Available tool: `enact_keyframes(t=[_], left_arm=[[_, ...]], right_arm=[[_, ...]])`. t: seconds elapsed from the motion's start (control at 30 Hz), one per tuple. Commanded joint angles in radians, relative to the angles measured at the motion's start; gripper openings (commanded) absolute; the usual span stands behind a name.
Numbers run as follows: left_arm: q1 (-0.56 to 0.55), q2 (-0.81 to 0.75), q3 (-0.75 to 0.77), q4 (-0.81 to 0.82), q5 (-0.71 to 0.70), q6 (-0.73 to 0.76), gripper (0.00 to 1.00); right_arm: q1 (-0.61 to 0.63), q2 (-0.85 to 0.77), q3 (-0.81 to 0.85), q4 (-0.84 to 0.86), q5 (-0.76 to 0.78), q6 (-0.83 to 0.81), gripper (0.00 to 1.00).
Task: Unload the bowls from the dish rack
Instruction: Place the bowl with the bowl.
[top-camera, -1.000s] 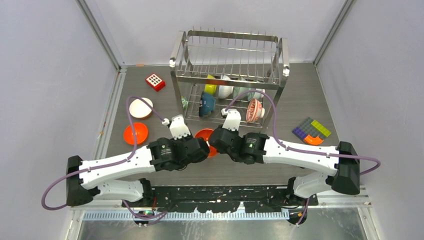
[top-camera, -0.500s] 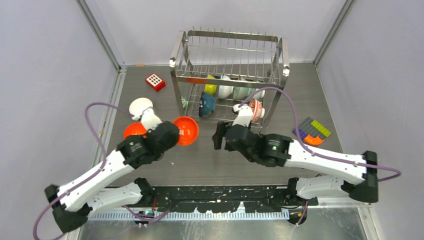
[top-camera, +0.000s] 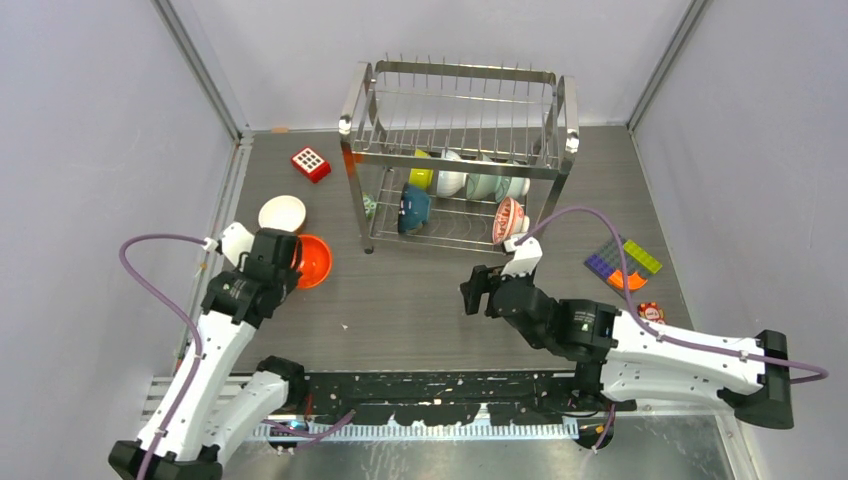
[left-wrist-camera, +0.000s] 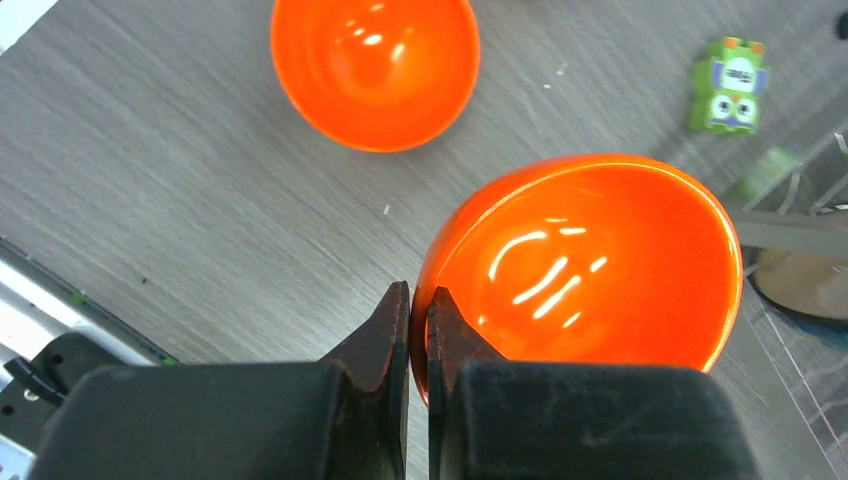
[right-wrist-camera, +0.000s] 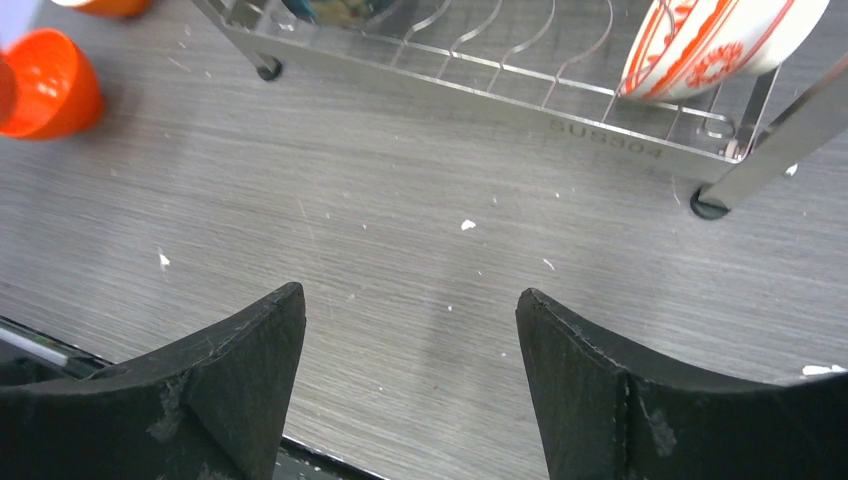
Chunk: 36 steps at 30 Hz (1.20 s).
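My left gripper (left-wrist-camera: 418, 300) is shut on the rim of an orange bowl (left-wrist-camera: 590, 270), held at the left of the table (top-camera: 312, 260). A second orange bowl (left-wrist-camera: 375, 70) sits on the table just beyond it, and a white bowl (top-camera: 282, 213) lies close by. The dish rack (top-camera: 460, 95) stands at the back centre. Its lower tier holds yellow (top-camera: 422, 176), white (top-camera: 450, 181), teal (top-camera: 486, 186), dark blue (top-camera: 413, 208) and red-and-white (top-camera: 508, 220) bowls. My right gripper (top-camera: 478, 290) (right-wrist-camera: 410, 310) is open over bare table in front of the rack, near the red-and-white bowl (right-wrist-camera: 720, 45).
A red block with white dots (top-camera: 311, 163) lies left of the rack. Flat coloured bricks (top-camera: 623, 262) and a small round red piece (top-camera: 650, 312) lie at the right. A green toy (left-wrist-camera: 727, 85) sits by the rack's left foot.
The right gripper opened and let go of the orange bowl at the table's centre, then drew back right. The left arm swung left, carrying that bowl toward the other bowls.
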Motion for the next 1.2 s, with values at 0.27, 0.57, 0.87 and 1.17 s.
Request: enact_keyframes(t=[0.27,0.57,0.87,1.17], left_arm=[[0.334,0.118,0.011,0.08,0.148,0.039,0.0],[0.536,0.192,0.048,0.154,0.229,0.083,0.0],[0.683,0.277,0.01,0.265,0.353,0.076,0.0],[0.692,0.332,-0.033,0.293,0.343,0.08,0.0]], right_arm=[[0.003,-0.143,-0.041,0.062,0.048,-0.118,0.81],[0.003,-0.263,-0.102,0.055,0.038,-0.124,0.82],[0.003,-0.3,-0.107,0.039,0.037,-0.129,0.82],[0.002,-0.302,-0.112,0.018,0.055,-0.118,0.82]])
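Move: From the left hand, which already holds an orange bowl by its rim, the other orange bowl standing on the table lies about 8 cm left, 6 cm ahead and 13 cm below. The white bowl stands about 12 cm beyond that one and 2 cm to its right. The green toy lies some 18 cm ahead and 12 cm right of the hand. From the empty right hand, the standing orange bowl is about 43 cm left and 10 cm ahead. Leftward and down, the left arm carries the pinched orange bowl about 10 cm across towards the standing orange bowl, dropping early, running nearly level while edging forward, then sinking again, 6 cm lower in all. The wrist turns some 25 degrees counter-clockwise and its left side dips; the fingers keep their hold. The right hand, still wide open, drifts about 4 cm right and slightly up. ##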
